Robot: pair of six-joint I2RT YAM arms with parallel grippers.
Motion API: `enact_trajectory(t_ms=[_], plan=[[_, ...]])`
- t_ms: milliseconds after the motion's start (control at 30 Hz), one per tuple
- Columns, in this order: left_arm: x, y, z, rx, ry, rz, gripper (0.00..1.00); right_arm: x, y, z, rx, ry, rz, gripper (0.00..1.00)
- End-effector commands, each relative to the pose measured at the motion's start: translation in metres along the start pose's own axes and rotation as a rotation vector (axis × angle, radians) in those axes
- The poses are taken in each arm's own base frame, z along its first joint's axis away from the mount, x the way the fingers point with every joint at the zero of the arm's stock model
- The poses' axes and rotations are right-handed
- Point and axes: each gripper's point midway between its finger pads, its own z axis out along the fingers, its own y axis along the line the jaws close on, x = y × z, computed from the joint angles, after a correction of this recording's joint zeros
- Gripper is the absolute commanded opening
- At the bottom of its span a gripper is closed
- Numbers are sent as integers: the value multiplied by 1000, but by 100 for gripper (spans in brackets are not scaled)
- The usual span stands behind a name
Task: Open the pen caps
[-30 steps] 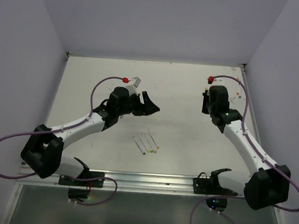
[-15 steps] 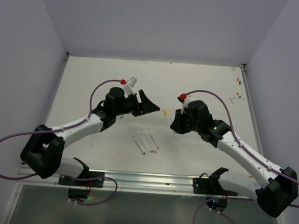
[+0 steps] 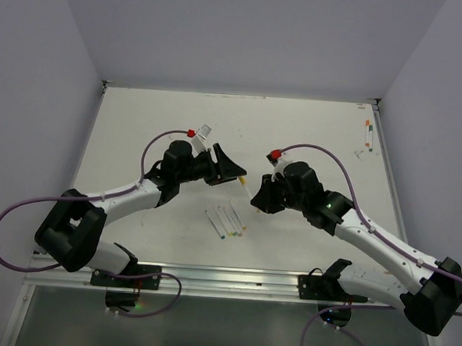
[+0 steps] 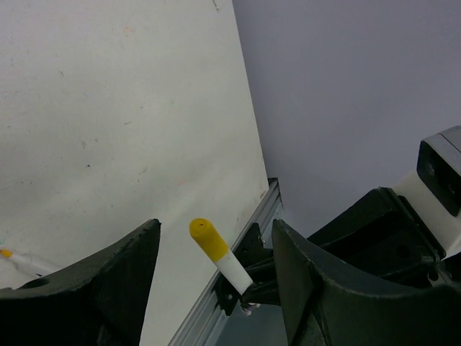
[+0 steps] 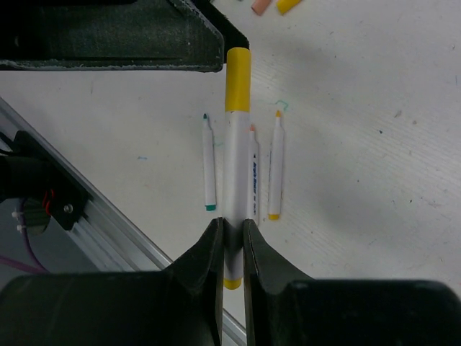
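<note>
My right gripper [image 5: 230, 225] is shut on the white barrel of a pen [image 5: 235, 166] and holds it above the table. The pen's yellow cap [image 5: 238, 79] points away from that gripper, at the left gripper's dark finger [image 5: 108, 36]. In the left wrist view the yellow cap [image 4: 207, 238] stands between the spread jaws of my left gripper [image 4: 216, 227], with a gap on each side. From above, the left gripper [image 3: 237, 173] and the right gripper [image 3: 253, 196] meet at mid-table around the pen [image 3: 246, 187].
Five uncapped pens [image 5: 209, 162] lie side by side on the table below the held one, seen from above as a small row [image 3: 226, 220]. Loose caps [image 5: 263, 6] lie further off. More pens [image 3: 368, 134] rest at the back right edge. A metal rail [image 3: 232, 279] runs along the near edge.
The right arm has swung from the back right to mid-table with the pen in it, bringing the yellow cap between the left gripper's jaws. The left jaws have narrowed a little.
</note>
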Motion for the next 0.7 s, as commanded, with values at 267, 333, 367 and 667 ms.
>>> enact_trajectory(t_ms=[267, 333, 367, 667], plan=[[-1, -19, 3, 102, 19, -17, 56, -16, 24, 7, -56, -62, -10, 0], [-1, -19, 2, 99, 12, -24, 54, -18, 23, 9, -49, -71, -10, 0], [-1, -20, 0, 104, 7, -20, 54, -18, 22, 10, -44, -74, -8, 0], [2, -18, -1, 105, 12, -25, 40, -14, 10, 18, 6, -88, 11, 0]])
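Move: The yellow cap on the marker gripped in the right hand is already almost between the left fingers, some 2 cm to the right of the left hand point and level with it. From the right hand that cap is about 5 cm ahead, 5 cm left and 3 cm up. Under the left hand, roughly 17 cm down, the uncapped pens lie about 6 cm back and 3 cm left; the loose caps are some 11 cm ahead and 14 cm left. The yellow cap is fed farther in between the left fingers: the right hand, still pinching the marker by its lower body, shifts left just under 2 cm, easing back slightly and then about 1 cm forward. The left hand all but stays in place while its fingers narrow from about two-thirds to two-fifths open around the cap; a grip on it can't be seen yet. ##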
